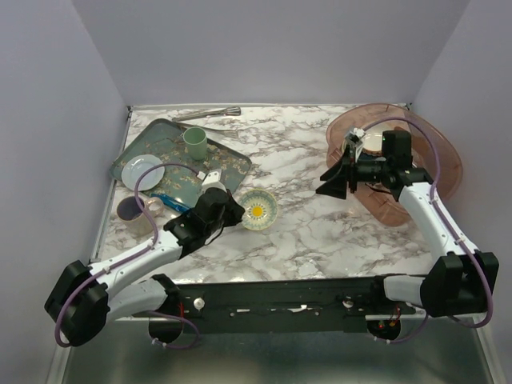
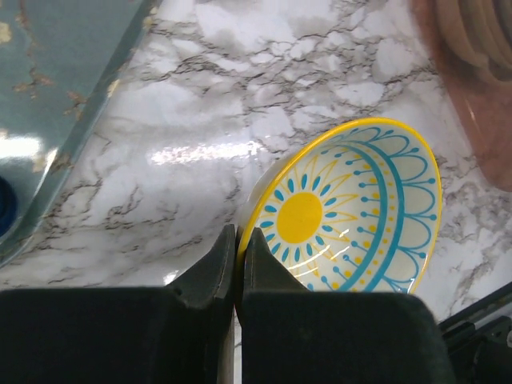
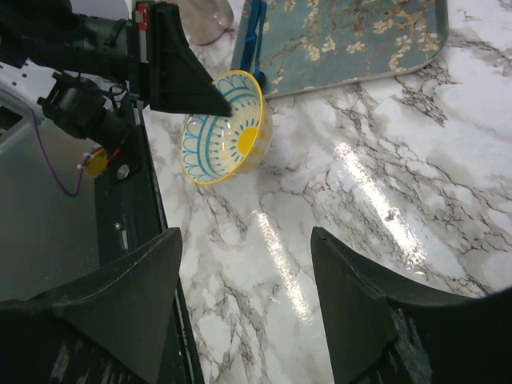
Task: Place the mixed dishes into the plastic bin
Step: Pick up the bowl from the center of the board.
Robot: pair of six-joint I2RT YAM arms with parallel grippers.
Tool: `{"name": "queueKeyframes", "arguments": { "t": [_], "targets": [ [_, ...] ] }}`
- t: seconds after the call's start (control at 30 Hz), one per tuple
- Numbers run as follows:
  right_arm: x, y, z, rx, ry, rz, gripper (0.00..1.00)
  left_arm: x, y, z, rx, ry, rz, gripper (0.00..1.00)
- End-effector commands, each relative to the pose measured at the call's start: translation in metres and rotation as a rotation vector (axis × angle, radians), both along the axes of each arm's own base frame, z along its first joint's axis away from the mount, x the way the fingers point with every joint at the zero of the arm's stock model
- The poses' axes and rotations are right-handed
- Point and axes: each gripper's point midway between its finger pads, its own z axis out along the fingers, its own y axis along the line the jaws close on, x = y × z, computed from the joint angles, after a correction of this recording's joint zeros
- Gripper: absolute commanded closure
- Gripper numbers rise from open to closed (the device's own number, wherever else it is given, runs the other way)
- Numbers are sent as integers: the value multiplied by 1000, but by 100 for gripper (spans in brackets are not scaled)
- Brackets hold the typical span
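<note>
The blue-yellow patterned bowl (image 1: 260, 210) (image 2: 352, 216) (image 3: 220, 128) hangs tilted above the marble table, just off the tray's near corner. My left gripper (image 1: 238, 210) (image 2: 238, 240) is shut on its yellow rim, one finger inside and one outside. The plastic bin (image 1: 444, 164) (image 2: 472, 88) stands at the back right with stacked plates (image 1: 372, 144) inside. My right gripper (image 1: 332, 186) (image 3: 246, 240) hangs open and holds nothing, over bare table just left of the bin. A pale round plate (image 1: 142, 170) lies on the tray.
The dark-green floral tray (image 1: 172, 136) (image 3: 352, 40) fills the back left and carries a mint cup (image 1: 194, 142). A blue utensil (image 1: 172, 202) and a beige mug (image 1: 132, 210) lie at its near edge. A metal utensil (image 1: 208, 114) rests by the back wall.
</note>
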Motion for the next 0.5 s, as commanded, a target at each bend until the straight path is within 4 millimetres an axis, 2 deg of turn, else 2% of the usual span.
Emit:
{"name": "queueKeyframes", "arguments": {
  "t": [0.0,0.07,0.1,0.17,0.2,0.23,0.3,0.33,0.4,0.43,0.47],
  "targets": [
    [5,8,-11,-75,-19,1,25,20,-36,56,-105,-136,-26,100],
    [6,11,-15,-89,-11,1,25,23,-45,68,-114,-166,-16,100],
    [7,13,-18,-103,-9,0,25,25,-50,65,-104,-162,-14,100],
    [8,15,-23,-118,3,-4,24,29,-60,75,-105,-183,0,100],
    [9,16,-25,-129,5,-6,24,31,-65,70,-88,-173,0,100],
    [9,17,-28,-134,15,-7,23,35,-71,79,-97,-186,9,100],
    [11,19,-33,-152,23,-13,23,36,-80,73,-66,-178,18,100],
    [12,20,-35,-160,30,-21,23,38,-87,82,-76,-190,22,100],
    [18,19,-41,-189,33,-55,23,37,-94,77,-44,-187,33,100],
    [19,19,-42,-195,45,-71,23,40,-100,85,-52,-194,37,100],
    [23,19,-44,-203,43,-88,23,39,-102,83,-42,-181,45,100]
  ]
}}
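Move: The left hand already holds the bowl by its rim, the bowl's middle some 5 cm to the hand's right, 1 cm ahead and 1 cm lower. The open right gripper waits about 22 cm to the left hand's right, 3 cm ahead and 12 cm higher; from it the bowl lies some 17 cm left, 2 cm back and 13 cm below. From the right hand the plastic bin is about 20 cm right, 12 cm ahead and 18 cm down. Rightward and climbing, the left arm carries the pinched bowl about 9 cm across and 5 cm up, with a slight reach forward, towards the right gripper, its fingers tipping up a little and keeping their hold. The right hand meanwhile sinks about 4 cm and eases 2 cm left towards the bowl, its fingers staying open and rolling slightly downward. ##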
